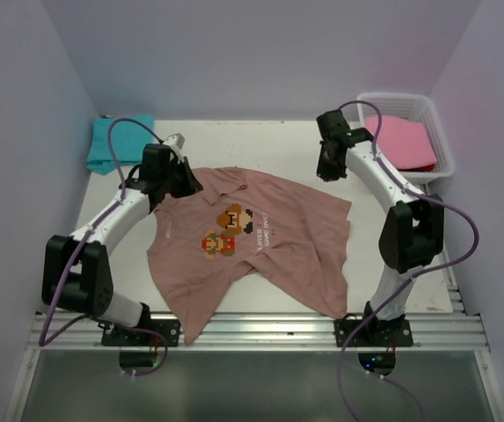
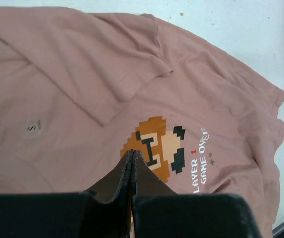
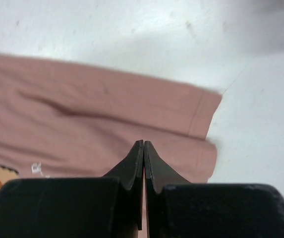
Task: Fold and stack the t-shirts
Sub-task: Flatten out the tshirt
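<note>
The salmon-brown t-shirt point(image 1: 260, 251) lies spread and rumpled on the white table, print side up, with its pixel-character print point(image 1: 230, 230) and white text showing. My left gripper point(image 1: 192, 185) is shut and empty, hovering over the shirt's upper left part; in the left wrist view its tips point(image 2: 132, 154) sit just before the print point(image 2: 159, 148). My right gripper point(image 1: 327, 173) is shut and empty above the shirt's far right sleeve point(image 3: 201, 114). The teal t-shirt point(image 1: 115, 145) lies folded at the back left. The pink t-shirt point(image 1: 405, 141) lies in a basket.
A white plastic basket point(image 1: 441, 145) stands at the back right against the wall. Purple-white walls close in the table on three sides. A metal rail point(image 1: 252, 330) with the arm bases runs along the near edge. Bare table point(image 1: 260, 145) shows behind the shirt.
</note>
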`<state>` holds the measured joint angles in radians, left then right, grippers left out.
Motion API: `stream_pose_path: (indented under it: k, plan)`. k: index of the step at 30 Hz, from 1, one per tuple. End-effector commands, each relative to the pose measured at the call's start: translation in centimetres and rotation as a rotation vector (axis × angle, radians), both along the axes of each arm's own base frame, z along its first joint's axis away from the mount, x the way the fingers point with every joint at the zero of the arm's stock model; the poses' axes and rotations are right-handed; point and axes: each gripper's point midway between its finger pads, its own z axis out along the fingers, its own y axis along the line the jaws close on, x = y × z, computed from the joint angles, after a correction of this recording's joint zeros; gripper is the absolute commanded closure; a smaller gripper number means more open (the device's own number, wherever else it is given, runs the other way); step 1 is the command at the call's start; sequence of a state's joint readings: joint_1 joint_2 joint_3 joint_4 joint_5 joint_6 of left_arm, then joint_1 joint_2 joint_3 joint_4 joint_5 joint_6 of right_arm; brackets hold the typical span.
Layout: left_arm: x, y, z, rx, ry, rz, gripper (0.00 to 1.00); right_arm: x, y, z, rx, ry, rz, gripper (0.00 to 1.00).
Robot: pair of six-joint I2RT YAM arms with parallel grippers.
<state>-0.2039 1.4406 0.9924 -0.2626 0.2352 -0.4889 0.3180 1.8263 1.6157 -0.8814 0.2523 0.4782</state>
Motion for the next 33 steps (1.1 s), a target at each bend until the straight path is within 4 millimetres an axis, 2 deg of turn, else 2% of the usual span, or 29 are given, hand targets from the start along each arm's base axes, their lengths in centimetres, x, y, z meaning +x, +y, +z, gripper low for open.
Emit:
stream_pose_path:
  k: [1, 3, 6, 8, 12, 14, 17, 18, 21, 23, 27, 33]
  plan:
    - [3.1, -2.4, 2.0, -0.065, -0.091, -0.115, 1.00, 2.5, -3.2, 0.8, -0.050, -0.035, -0.101, 1.00]
    - [3.7, -2.5, 0.6, -0.040, -0.044, -0.130, 1.00, 3.2, -4.0, 0.7, -0.041, -0.037, -0.135, 1.00]
    - [4.7, -2.2, -1.4, 0.011, 0.019, -0.138, 1.00, 4.1, -5.2, -0.7, -0.035, -0.002, -0.173, 1.00]
    - [5.2, -2.2, -2.6, 0.031, 0.076, -0.148, 1.00, 3.9, -5.7, -2.1, -0.023, 0.050, -0.190, 1.00]
    - [5.4, -2.3, -2.8, 0.035, 0.102, -0.147, 1.00, 2.8, -6.0, -3.7, -0.008, 0.096, -0.199, 1.00]
    - [5.0, -2.1, -2.4, 0.039, 0.101, -0.140, 1.00, 2.6, -5.7, -3.6, 0.014, 0.082, -0.191, 1.00]
    - [3.9, -1.7, -2.4, 0.051, 0.105, -0.145, 1.00, 1.3, -5.4, -5.0, 0.025, 0.118, -0.169, 1.00]
    - [3.7, -1.7, -2.5, 0.052, 0.108, -0.146, 1.00, 0.2, -5.5, -5.9, 0.025, 0.143, -0.169, 1.00]
    - [2.5, -1.7, -2.8, 0.040, 0.108, -0.153, 1.00, -1.3, -6.1, -8.1, 0.004, 0.179, -0.169, 0.74]
    - [1.8, -1.5, -3.0, 0.040, 0.112, -0.153, 1.00, -1.7, -6.2, -8.8, 0.001, 0.188, -0.172, 0.67]
    - [0.9, -1.3, -3.3, 0.044, 0.118, -0.152, 1.00, -2.2, -7.5, -9.7, -0.044, 0.191, -0.210, 0.65]
    - [0.3, -1.1, -3.2, 0.045, 0.113, -0.139, 1.00, -0.6, -8.6, -9.4, -0.041, 0.169, -0.228, 0.65]
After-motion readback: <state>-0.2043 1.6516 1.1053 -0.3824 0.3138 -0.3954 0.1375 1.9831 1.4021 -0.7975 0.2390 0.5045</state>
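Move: From the right gripper, the t-shirt's far right corner lies about 9 cm to the right, 1 cm back and 13 cm below. The "PLAYER 1" lettering is some 17 cm left and 8 cm back, and the white basket about 27 cm right and 18 cm ahead. From the left gripper, that corner is roughly 44 cm right and 4 cm ahead; the folded-over flap lies nearer, some 10 cm ahead and 4 cm right. Swing the right gripper out to the right and slightly forward, then sink it about 12 cm while drawing back over the t-shirt's far right corner, tipping the fingers some 15 degrees nearer vertical. Part them about a third, bringing them right down to the cloth's edge. Carry the closed left gripper forward and down some 5 cm, then back, staying low over the shirt. ##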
